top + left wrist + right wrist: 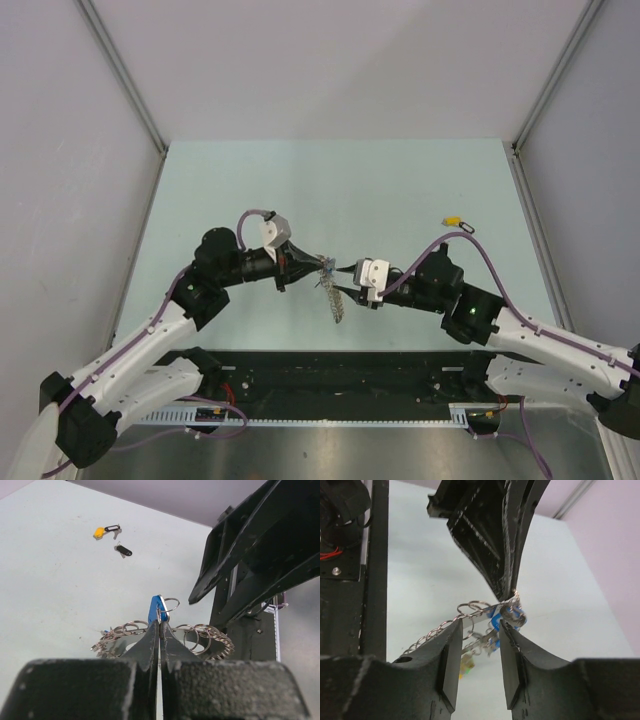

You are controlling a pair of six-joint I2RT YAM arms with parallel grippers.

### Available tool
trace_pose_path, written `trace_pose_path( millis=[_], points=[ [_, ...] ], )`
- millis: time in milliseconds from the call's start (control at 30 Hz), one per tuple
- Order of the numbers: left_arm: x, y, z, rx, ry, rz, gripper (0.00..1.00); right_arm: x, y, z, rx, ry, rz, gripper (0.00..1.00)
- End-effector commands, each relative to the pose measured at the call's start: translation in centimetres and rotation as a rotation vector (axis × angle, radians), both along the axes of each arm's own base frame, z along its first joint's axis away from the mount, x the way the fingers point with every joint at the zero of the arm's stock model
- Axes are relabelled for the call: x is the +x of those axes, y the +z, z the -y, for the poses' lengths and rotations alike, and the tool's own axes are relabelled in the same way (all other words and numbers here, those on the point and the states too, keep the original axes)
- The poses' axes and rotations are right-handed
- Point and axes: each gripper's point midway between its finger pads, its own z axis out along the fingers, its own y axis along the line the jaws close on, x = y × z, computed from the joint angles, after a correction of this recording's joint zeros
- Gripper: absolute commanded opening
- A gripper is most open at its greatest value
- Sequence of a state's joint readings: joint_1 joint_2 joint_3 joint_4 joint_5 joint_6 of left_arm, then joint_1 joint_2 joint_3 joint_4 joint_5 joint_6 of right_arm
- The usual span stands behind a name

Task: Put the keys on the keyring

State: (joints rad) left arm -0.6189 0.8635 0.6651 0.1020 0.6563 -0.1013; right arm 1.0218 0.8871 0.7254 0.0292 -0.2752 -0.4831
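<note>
The keyring (333, 292) hangs over the middle of the table, a silver band edged with small wire loops. My left gripper (318, 264) is shut on its upper edge. In the left wrist view the shut gripper (160, 625) pinches the keyring (212, 636) right beside a blue-tagged key (156, 608). My right gripper (341, 272) stands just right of the ring, open. In the right wrist view the gripper (480, 626) has its jaws apart around the keyring (476, 614), with blue-tagged keys (506, 617) and a yellow-green tag (466, 664) dangling from it. A yellow-tagged key (452, 217) and two black-tagged keys (467, 229) lie loose at the right.
The three loose keys show far off in the left wrist view, one yellow (100, 532) and two black (124, 551). The right arm (250, 560) fills that view's right side. Grey walls and metal posts (125, 75) enclose the pale green table (330, 180).
</note>
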Motion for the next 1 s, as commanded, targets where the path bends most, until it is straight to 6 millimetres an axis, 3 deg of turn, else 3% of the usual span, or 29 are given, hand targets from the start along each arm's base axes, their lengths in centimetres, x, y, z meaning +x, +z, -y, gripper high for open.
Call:
trace_pose_path(
  millis=[0,267,700,767,967],
  points=[
    [0.2,2.8,-0.1,-0.032,0.010,0.071,0.00,0.7,3.3,-0.1,0.085,-0.050,0.102,0.41],
    [0.0,2.8,-0.1,-0.004,0.000,0.075,0.00,2.0,4.1,-1.2,0.077,-0.086,0.146,0.40],
    [-0.3,2.8,0.2,0.003,-0.016,0.076,0.00,3.1,3.8,-2.1,0.065,-0.107,0.152,0.34],
    [-0.3,2.9,0.2,0.004,-0.016,0.079,0.00,3.1,3.6,-2.1,0.061,-0.109,0.150,0.32],
    [-0.4,3.1,0.2,0.001,-0.017,0.081,0.00,3.1,3.3,-2.0,0.045,-0.114,0.143,0.06]
  ],
)
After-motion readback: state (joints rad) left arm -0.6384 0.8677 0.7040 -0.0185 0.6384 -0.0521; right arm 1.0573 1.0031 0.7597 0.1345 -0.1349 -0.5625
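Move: The right hand, part open and holding nothing, has the small ring at the left fingertips about 3 cm ahead of it and 3 cm to its left, roughly level. The blue key tag sits right by that ring, about 3 cm ahead and 2 cm left; the middle of the keyring loop hangs some 5 cm lower, about 2 cm ahead and 2 cm left. From the left hand, shut on the ring's edge, that small ring lies about 1 cm to the right. The right hand first lifts about 1 cm, then travels forward and to its left, roughly 3 cm in all, settling back near its starting height as its part-open fingers come up against the left fingertips, the wrist turning only a little; there it slows and the fingers close from under half open to nearly shut around the small ring in front of the blue tag. The left hand keeps its shut grip on the ring and holds it out for the right, sinking about 1 cm early on and then staying nearly still. ##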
